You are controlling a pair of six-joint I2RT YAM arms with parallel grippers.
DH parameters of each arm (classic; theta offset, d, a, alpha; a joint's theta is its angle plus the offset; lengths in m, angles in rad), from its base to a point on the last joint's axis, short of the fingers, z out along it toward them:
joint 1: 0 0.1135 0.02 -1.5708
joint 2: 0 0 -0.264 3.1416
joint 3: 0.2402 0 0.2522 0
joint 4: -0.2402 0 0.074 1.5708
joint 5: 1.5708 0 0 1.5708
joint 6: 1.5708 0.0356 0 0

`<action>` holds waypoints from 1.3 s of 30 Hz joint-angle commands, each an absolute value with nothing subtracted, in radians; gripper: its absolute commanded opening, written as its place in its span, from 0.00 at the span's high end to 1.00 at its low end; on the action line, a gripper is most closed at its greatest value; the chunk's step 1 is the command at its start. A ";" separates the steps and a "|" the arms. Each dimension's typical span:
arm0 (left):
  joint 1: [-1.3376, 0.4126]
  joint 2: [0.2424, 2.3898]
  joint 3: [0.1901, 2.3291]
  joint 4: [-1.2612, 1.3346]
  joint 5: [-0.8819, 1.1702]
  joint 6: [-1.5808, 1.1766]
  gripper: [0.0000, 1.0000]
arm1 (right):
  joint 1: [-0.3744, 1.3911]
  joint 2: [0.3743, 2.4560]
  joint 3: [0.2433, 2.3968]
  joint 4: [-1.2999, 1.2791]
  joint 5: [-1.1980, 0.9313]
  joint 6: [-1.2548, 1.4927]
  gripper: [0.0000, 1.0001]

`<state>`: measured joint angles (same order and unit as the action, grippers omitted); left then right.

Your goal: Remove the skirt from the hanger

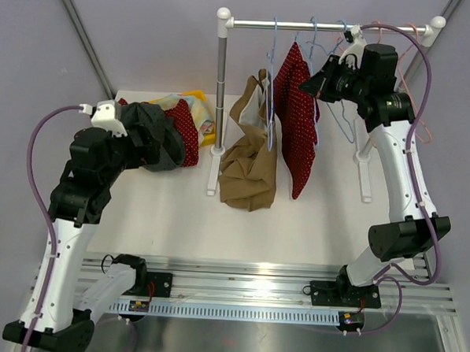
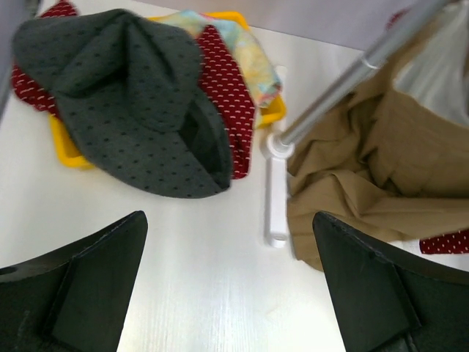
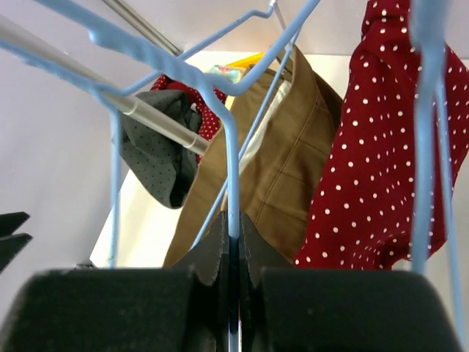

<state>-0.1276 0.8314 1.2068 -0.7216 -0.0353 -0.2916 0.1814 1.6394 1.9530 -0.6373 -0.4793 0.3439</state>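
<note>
A red white-dotted skirt (image 1: 295,124) hangs from a light-blue hanger (image 1: 311,46) on the rack rail (image 1: 306,26). A tan skirt (image 1: 252,149) hangs to its left on another blue hanger. My right gripper (image 1: 313,82) is up at the rail by the red skirt's right edge. In the right wrist view that gripper (image 3: 233,231) is shut on a thin blue hanger wire (image 3: 231,169), with the red skirt (image 3: 381,169) to the right and the tan skirt (image 3: 286,161) behind. My left gripper (image 2: 229,242) stands open over bare table.
A yellow tray (image 2: 66,150) at the back left holds a pile of garments topped by a grey dotted one (image 2: 132,103). The rack's white foot (image 2: 275,191) and grey post (image 1: 221,81) stand between the pile and the tan skirt. Several empty hangers (image 1: 345,111) hang at the right.
</note>
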 commanded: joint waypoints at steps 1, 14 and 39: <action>-0.289 0.854 1.310 -0.667 -0.029 -0.261 0.01 | 0.192 1.586 2.112 -0.638 -0.479 0.350 1.00; -1.127 1.172 1.464 -0.341 -0.230 -0.152 0.01 | 0.192 1.462 2.188 -0.736 -0.471 0.373 1.00; -1.279 1.729 1.472 0.081 -0.500 -0.206 1.00 | 0.192 1.330 2.272 -0.874 -0.554 0.413 1.00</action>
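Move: The red dotted skirt hangs from the blue hanger that the right fingers already grip by its wire; its middle is about 5 cm ahead of the right hand, 4 cm to its left and 15 cm below. From the open left hand that skirt is some 38 cm to the right, 20 cm ahead and 8 cm lower. The brown garment hangs about 9 cm left of the skirt and 3 cm nearer. The rack's white post stands 20 cm right of the left hand and 20 cm ahead. Rightward in a long sweep of some 46 cm, the left hand rises and draws back, then sinks and eases forward to the skirt's low near edge, turning about 50 degrees clockwise; at the end its fingers shut and pinch the cloth. Meanwhile the right hand, still gripping the hanger, pulls it back roughly 16 cm and up nearly 13, away from the rail. ##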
